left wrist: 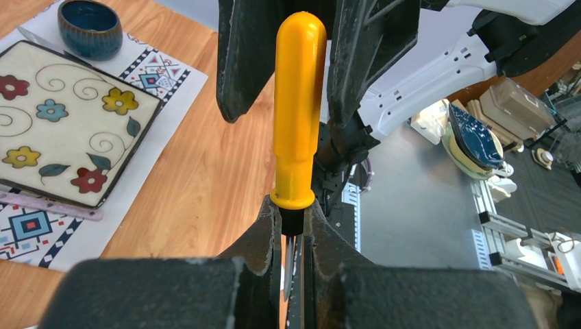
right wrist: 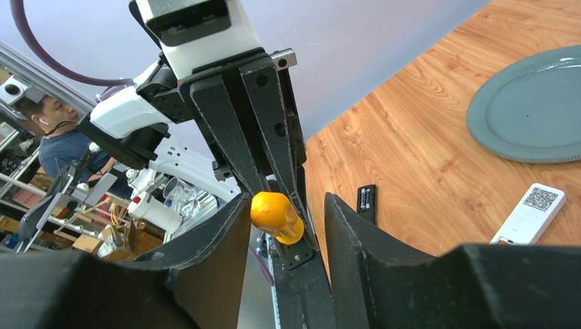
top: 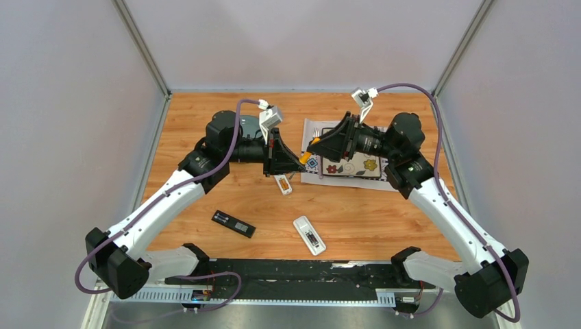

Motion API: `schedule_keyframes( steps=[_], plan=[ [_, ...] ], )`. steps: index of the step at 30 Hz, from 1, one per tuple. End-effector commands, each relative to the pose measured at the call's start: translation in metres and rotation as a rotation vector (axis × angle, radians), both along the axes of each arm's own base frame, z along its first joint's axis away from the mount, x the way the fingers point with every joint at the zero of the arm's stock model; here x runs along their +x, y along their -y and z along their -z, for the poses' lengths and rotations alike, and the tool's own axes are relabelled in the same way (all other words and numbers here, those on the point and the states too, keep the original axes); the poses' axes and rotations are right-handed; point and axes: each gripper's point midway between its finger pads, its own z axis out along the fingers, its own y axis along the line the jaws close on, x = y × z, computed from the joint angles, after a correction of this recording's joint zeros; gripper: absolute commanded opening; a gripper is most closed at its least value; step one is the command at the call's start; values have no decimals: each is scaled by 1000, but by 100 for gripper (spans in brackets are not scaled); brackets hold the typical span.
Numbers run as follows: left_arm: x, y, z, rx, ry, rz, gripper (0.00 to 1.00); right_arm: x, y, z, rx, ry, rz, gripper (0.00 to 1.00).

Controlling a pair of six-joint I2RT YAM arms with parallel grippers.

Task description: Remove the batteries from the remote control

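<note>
The white remote control [top: 282,184] lies on the wood just below my left gripper [top: 293,160]. A gold-orange patch in its open bay looks like the batteries [top: 281,182]. In the right wrist view the same remote control [right wrist: 531,214] shows a QR sticker. My left gripper [left wrist: 294,211] is shut on the black neck of an orange-handled screwdriver [left wrist: 299,110], held above the table. My right gripper [right wrist: 284,205] is open, its fingers [left wrist: 236,62] on either side of the handle's rounded end [right wrist: 275,216].
A second white remote [top: 309,235] and a black remote [top: 233,223] lie nearer the arm bases. A flowered tile [top: 351,165] on a patterned mat [top: 312,175] sits under the right arm. A grey plate [right wrist: 534,110] is behind the left arm and a blue bowl [left wrist: 90,26] is on the mat.
</note>
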Motion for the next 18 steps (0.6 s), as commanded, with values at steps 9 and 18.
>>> schedule_keyframes(
  steps=[9,18],
  plan=[
    [-7,-2,-17,-49,66,20,0,-4,12,-25,24,67,54,35],
    [-7,-2,-16,-49,60,18,0,4,7,-17,41,-9,55,13]
  ],
)
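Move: The screwdriver's yellow handle is already between the right hand's open fingers, its middle about 1 cm back, 1 cm left and 1 cm below their midpoint. From the left hand, which grips the screwdriver below the handle, that middle is some 3 cm forward, 1 cm right and 3 cm up. About 33 cm below the right hand, the remote with batteries lies roughly 13 cm forward and 9 cm left, the flowered tray 20 cm forward and 15 cm right. Closing in almost on the spot, the right fingers come together from about half open until they pinch the free upper end of the yellow handle from both sides; meanwhile that hand shifts only about half a centimetre up and half a centimetre right. The left hand holds still, keeping its closed grip on the screwdriver. ##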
